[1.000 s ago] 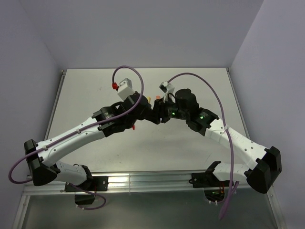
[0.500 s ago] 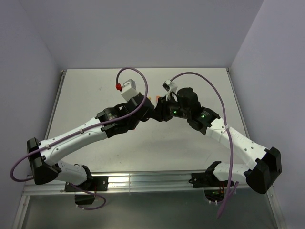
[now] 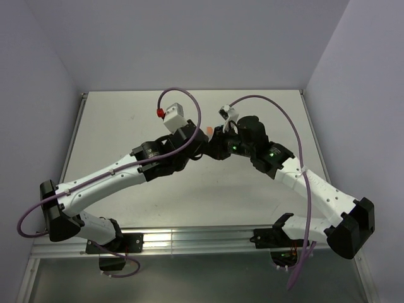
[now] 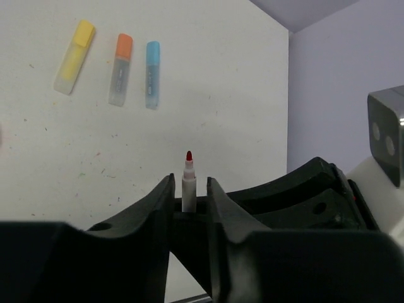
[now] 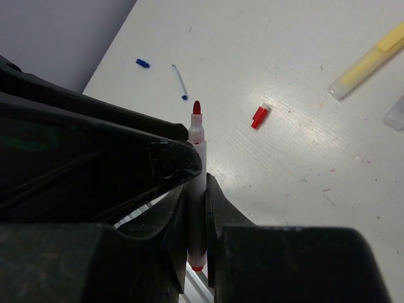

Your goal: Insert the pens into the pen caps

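Observation:
The two grippers meet above the middle of the table [image 3: 120,126]. A thin white pen with a red tip [image 5: 197,158] stands upright, and my right gripper [image 5: 197,208] is shut on its lower body. The same pen [image 4: 188,170] sits between the fingers of my left gripper [image 4: 189,183], which is slightly open with a small gap on each side. A small red cap [image 5: 259,117] lies on the table beyond. A blue-tipped pen [image 5: 180,82] and its blue cap [image 5: 142,63] lie farther off. In the top view the arms hide the pen.
Three capped markers lie side by side on the table: yellow [image 4: 74,57], orange [image 4: 120,69] and light blue [image 4: 152,74]. The yellow marker [image 5: 366,63] also shows at the right wrist view's top right. Purple cables [image 3: 189,101] arc over both wrists.
My right gripper has closed on the red-tipped pen. My left gripper, shut on it before, has loosened its jaws. Both wrists have shifted slightly to the right and away.

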Robot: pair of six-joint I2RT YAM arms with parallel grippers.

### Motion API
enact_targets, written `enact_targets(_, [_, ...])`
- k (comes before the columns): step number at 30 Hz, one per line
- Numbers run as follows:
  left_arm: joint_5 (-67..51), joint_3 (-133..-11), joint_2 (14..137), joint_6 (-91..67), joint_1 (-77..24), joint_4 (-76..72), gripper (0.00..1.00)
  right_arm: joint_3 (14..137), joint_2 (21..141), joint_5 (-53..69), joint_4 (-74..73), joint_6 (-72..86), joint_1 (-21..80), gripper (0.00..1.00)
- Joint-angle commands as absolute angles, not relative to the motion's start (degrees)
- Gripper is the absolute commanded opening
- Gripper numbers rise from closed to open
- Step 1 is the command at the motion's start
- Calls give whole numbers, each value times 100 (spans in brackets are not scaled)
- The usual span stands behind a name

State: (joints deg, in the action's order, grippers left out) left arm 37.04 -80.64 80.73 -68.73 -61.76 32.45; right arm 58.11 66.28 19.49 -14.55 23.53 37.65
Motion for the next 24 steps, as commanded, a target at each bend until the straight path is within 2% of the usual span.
enact_targets(1, [4165,-8577,8007,-6637,-6232,3313,33,5862,6390,1828,-1222,2285,3727,0])
enact_targets(3, [4297,-8692,7928,-6548,-6126,3357,43,5836,6363,1802,-1230,2268,3718,0])
enact_targets(8, [4491,-8781,7647,-6425,-5828,3656,51,5748,6285,1688,-1257,2241,3727,0])
enact_targets(14, [4271,-7885,7313,-6398,-5257,4095,50,5625,6126,1406,-1327,2267,3709,0])
enact_targets(18, [3754,-7025,7216,-5750,-4870,3666,49,5572,6100,1371,-1353,2268,3674,0])
enact_targets(20, [3368,-6909,7364,-5511,-4616,3542,49,5563,6108,1354,-1362,2268,3674,0])
enact_targets(24, [3348,-6934,8188,-5291,-4412,3726,50,5555,6056,1275,-1397,2276,3656,0])
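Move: Beneath and to the left of the left hand, the red pen cap lies on the table about 12 cm left, 6 cm ahead and 28 cm down. The yellow highlighter is some 21 cm ahead and 5 cm left of that hand, the orange one 23 cm ahead and 2 cm right. From the right hand, which already grips the red pen, the cap lies roughly 8 cm ahead, 12 cm left and 24 cm below. Opening its already loosened fingers to about half, the left hand lifts some 5 cm clear of the red pen, swings about 12 cm left and slightly forward, then dives some 14 cm towards the red cap, its left side rolling up about 20 degrees. The right hand keeps its grip on the pen, easing 2 cm to its right. ##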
